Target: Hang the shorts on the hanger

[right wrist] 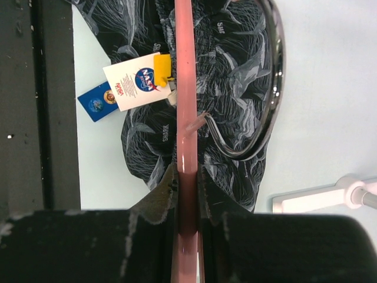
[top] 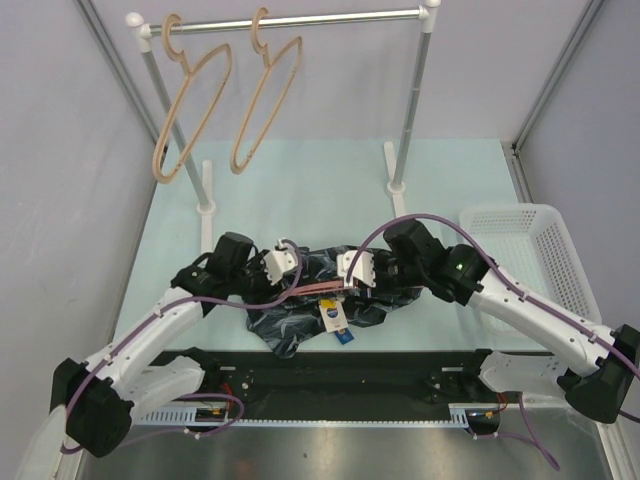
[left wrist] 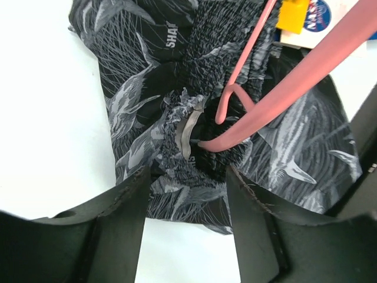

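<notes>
The dark navy shorts (top: 300, 305) with a pale print lie crumpled on the table between both arms, their tag (top: 333, 318) toward the near edge. The pink hanger (top: 316, 287) lies across them. My right gripper (right wrist: 187, 175) is shut on the hanger's pink bar (right wrist: 186, 88), and the silver hook (right wrist: 272, 88) curves over the shorts (right wrist: 235, 65) beside it. My left gripper (left wrist: 187, 180) is open just off the gathered waistband (left wrist: 177, 118), nothing between its fingers (left wrist: 132, 197). One end of the hanger (left wrist: 277, 97) pokes into the fabric ahead of it.
A white garment rack (top: 290, 20) stands at the back with two tan wooden hangers (top: 185, 100) on its rail. A white plastic basket (top: 530, 255) sits at the right. A black rail (top: 350, 385) runs along the near table edge.
</notes>
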Motion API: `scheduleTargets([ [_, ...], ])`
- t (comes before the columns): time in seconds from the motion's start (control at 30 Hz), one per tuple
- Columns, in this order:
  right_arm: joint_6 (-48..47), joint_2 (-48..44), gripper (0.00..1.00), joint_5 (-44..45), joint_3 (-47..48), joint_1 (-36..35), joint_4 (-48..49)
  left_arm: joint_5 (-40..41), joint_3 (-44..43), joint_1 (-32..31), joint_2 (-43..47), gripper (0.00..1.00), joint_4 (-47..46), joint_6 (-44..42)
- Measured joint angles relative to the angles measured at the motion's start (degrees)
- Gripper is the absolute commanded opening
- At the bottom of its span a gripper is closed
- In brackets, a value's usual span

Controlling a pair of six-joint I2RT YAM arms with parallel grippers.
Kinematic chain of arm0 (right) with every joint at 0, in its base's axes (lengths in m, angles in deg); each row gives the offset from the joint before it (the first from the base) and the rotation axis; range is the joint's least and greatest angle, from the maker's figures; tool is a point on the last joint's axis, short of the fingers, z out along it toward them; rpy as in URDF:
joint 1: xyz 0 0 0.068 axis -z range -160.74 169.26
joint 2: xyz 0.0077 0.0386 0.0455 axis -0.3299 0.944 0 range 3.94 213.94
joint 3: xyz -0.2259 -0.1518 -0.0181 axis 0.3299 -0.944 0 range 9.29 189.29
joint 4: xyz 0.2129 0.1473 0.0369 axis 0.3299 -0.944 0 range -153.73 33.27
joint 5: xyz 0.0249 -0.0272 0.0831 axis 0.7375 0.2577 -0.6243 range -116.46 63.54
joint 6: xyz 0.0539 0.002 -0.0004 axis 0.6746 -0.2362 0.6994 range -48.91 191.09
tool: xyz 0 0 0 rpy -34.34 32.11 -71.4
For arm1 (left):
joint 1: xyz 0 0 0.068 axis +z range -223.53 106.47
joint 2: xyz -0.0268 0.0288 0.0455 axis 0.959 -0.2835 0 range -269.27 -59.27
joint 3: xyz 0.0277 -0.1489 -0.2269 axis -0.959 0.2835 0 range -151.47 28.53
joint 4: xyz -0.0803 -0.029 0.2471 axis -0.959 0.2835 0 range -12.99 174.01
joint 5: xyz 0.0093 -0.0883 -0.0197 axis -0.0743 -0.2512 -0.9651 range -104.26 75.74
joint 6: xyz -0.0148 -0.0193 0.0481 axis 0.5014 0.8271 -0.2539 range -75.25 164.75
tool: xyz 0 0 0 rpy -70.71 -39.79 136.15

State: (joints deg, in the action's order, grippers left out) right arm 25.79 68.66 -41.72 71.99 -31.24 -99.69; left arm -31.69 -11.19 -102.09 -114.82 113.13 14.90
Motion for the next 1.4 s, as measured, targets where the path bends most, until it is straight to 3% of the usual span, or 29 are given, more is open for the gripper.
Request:
scheduleTargets([
  [0.1,0.0,0.0,0.0,0.5,-0.3,0.0,0.0,2.1,1.3,-0.9,-1.5,0.56,-2.0,0.0],
  [0.17,0.0,-0.2,0.0,0.9,-0.7,0.0,0.0,3.4,2.1,-1.3,-2.6,0.48,-2.9,0.1],
  [0.2,0.0,-0.3,0.0,0.9,-1.0,0.0,0.0,4.0,2.3,-1.4,-3.1,0.35,-3.3,0.3],
  [0.27,0.2,-0.6,0.0,1.0,-1.6,0.0,0.2,5.2,2.4,-1.6,-4.1,0.22,-3.8,1.0],
  [0.3,0.2,-0.9,0.0,1.2,-2.2,0.0,0.6,5.7,2.4,-1.6,-4.6,0.1,-4.0,1.2],
  [0.4,0.3,-1.8,0.0,1.3,-3.8,0.0,1.7,6.7,2.3,-1.6,-5.1,0.0,-3.7,1.9],
  [1.33,3.7,3.8,0.0,-0.9,-8.3,-1.5,21.9,2.5,-13.0,-4.0,-2.4,0.0,6.7,4.8],
  [1.4,4.0,4.0,0.0,-1.7,-8.4,-1.5,22.4,2.3,-13.0,-4.0,-2.5,0.14,7.1,5.0],
])
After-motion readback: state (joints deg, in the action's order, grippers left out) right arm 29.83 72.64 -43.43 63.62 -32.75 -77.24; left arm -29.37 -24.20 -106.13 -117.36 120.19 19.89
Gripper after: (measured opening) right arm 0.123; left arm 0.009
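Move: The near-upward waistband edge of the shorts lies about 3 cm below the left hand's open fingers, some 1 cm ahead and 1 cm to its left. The hanger's free end hangs about 2 cm to that hand's right, 3 cm lower and level with it; the NASA tag lies some 9 cm right, 5 cm back and 6 cm below. From the right hand, which already holds the hanger, the waistband edge is roughly 13 cm left, 1 cm ahead and 12 cm below. The left fingers dip about 3 cm and pinch the waistband edge beside the hanger's end, then raise it some 9 cm, drifting about 3 cm right. The right hand keeps its grip on the hanger, sinks about 2 cm, then feeds its free end left and a little forward towards the waist opening, rolling some 10 degrees so its left side rises. ##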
